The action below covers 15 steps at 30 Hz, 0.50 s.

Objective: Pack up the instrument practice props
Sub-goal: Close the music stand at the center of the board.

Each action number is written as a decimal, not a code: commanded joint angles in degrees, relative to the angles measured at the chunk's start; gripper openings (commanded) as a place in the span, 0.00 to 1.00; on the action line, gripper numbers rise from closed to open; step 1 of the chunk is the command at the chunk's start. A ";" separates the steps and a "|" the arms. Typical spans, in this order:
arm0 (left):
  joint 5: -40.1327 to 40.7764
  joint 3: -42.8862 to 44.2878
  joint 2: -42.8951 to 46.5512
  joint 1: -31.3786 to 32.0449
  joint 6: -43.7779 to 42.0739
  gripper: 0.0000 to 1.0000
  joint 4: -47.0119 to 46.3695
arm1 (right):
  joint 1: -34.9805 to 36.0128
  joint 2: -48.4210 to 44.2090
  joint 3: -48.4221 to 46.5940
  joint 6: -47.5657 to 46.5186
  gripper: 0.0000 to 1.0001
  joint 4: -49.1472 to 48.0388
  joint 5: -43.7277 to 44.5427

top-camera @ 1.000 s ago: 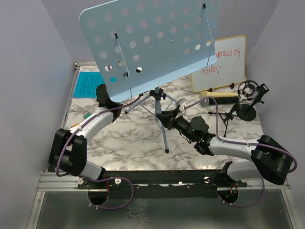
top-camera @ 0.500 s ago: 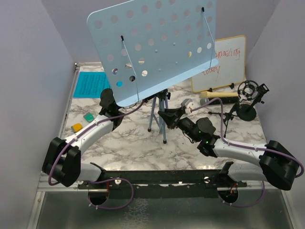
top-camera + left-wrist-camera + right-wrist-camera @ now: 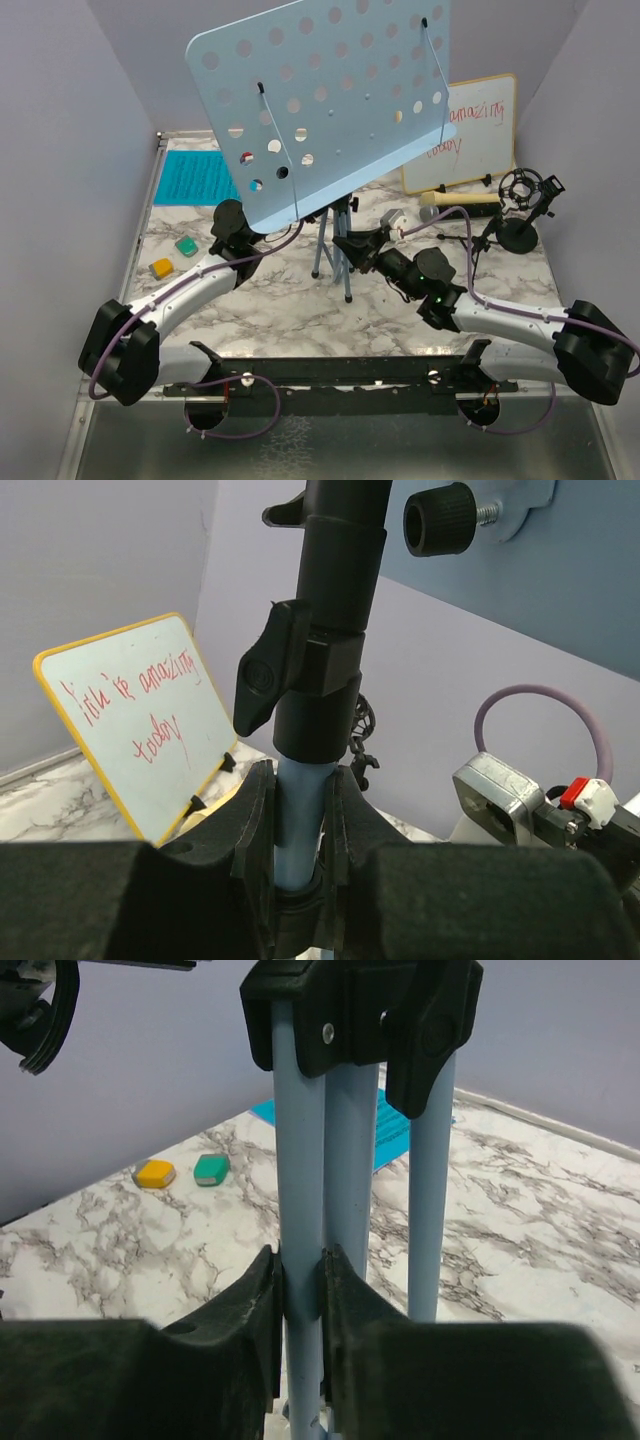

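The light-blue perforated music rack [image 3: 320, 100] stands tilted over the middle of the table, its tripod legs [image 3: 333, 268] drawn close together. My left gripper [image 3: 300, 815] is shut on the rack's blue pole just under the black collar [image 3: 320, 670]; in the top view its fingers are hidden beneath the rack. My right gripper [image 3: 302, 1290] is shut on one blue leg [image 3: 300, 1160], seen from above at the gripper [image 3: 352, 244]. The cyan sheet [image 3: 195, 178] lies at the back left. The cream handheld microphone [image 3: 455, 198] and black studio microphone [image 3: 522, 188] are at the right.
A wood-framed whiteboard [image 3: 465, 130] with red writing leans on the back wall at the right. A green block [image 3: 186, 245] and an orange block [image 3: 161, 268] lie at the left. A black round base [image 3: 518, 235] sits near the right wall.
The rack's spread legs have folded in toward the pole. The rack and my left arm have shifted slightly toward me. Both grippers keep their hold.
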<state>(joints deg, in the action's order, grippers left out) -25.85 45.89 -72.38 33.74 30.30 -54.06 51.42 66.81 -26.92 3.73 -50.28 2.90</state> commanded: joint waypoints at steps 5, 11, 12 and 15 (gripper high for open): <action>7.86 -1.74 2.47 2.09 1.86 0.00 8.40 | -0.44 -1.46 -1.26 -2.27 0.47 -2.82 3.18; 12.67 -0.19 4.14 2.04 -2.91 0.00 14.93 | -0.44 3.33 -4.15 -3.29 0.59 -1.78 0.98; 13.52 0.19 4.50 2.04 -3.93 0.00 16.28 | -0.44 4.35 -4.67 -3.29 0.60 -2.17 1.08; 15.16 0.90 5.45 1.90 -6.38 0.00 19.37 | -0.36 7.45 -6.19 -3.29 0.62 -4.16 1.03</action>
<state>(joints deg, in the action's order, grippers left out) -15.84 45.82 -68.42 35.31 24.43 -45.78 51.24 70.87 -30.24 1.39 -51.64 4.05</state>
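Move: The music stand's front leg is already pinched between the right fingers. From that hand, the black hub sits about 9 cm up and 2 cm ahead, level sideways; the middle leg is some 3 cm ahead and 1 cm left, the side leg roughly 4 cm ahead and 2 cm right. The left hand already grips the pole; from it the hub is about 4 cm below and the pinched front-leg spot about 13 cm below and 2 cm back. The front leg is let go as the right fingers open wide around it; that hand rises about 1.5 cm, then eases forward and left and sinks a little, in towards the folded legs. Meanwhile the left hand keeps its grip on the pole above the hub, shifting about 2 cm forward and left while turning some 10 degrees counter-clockwise. ##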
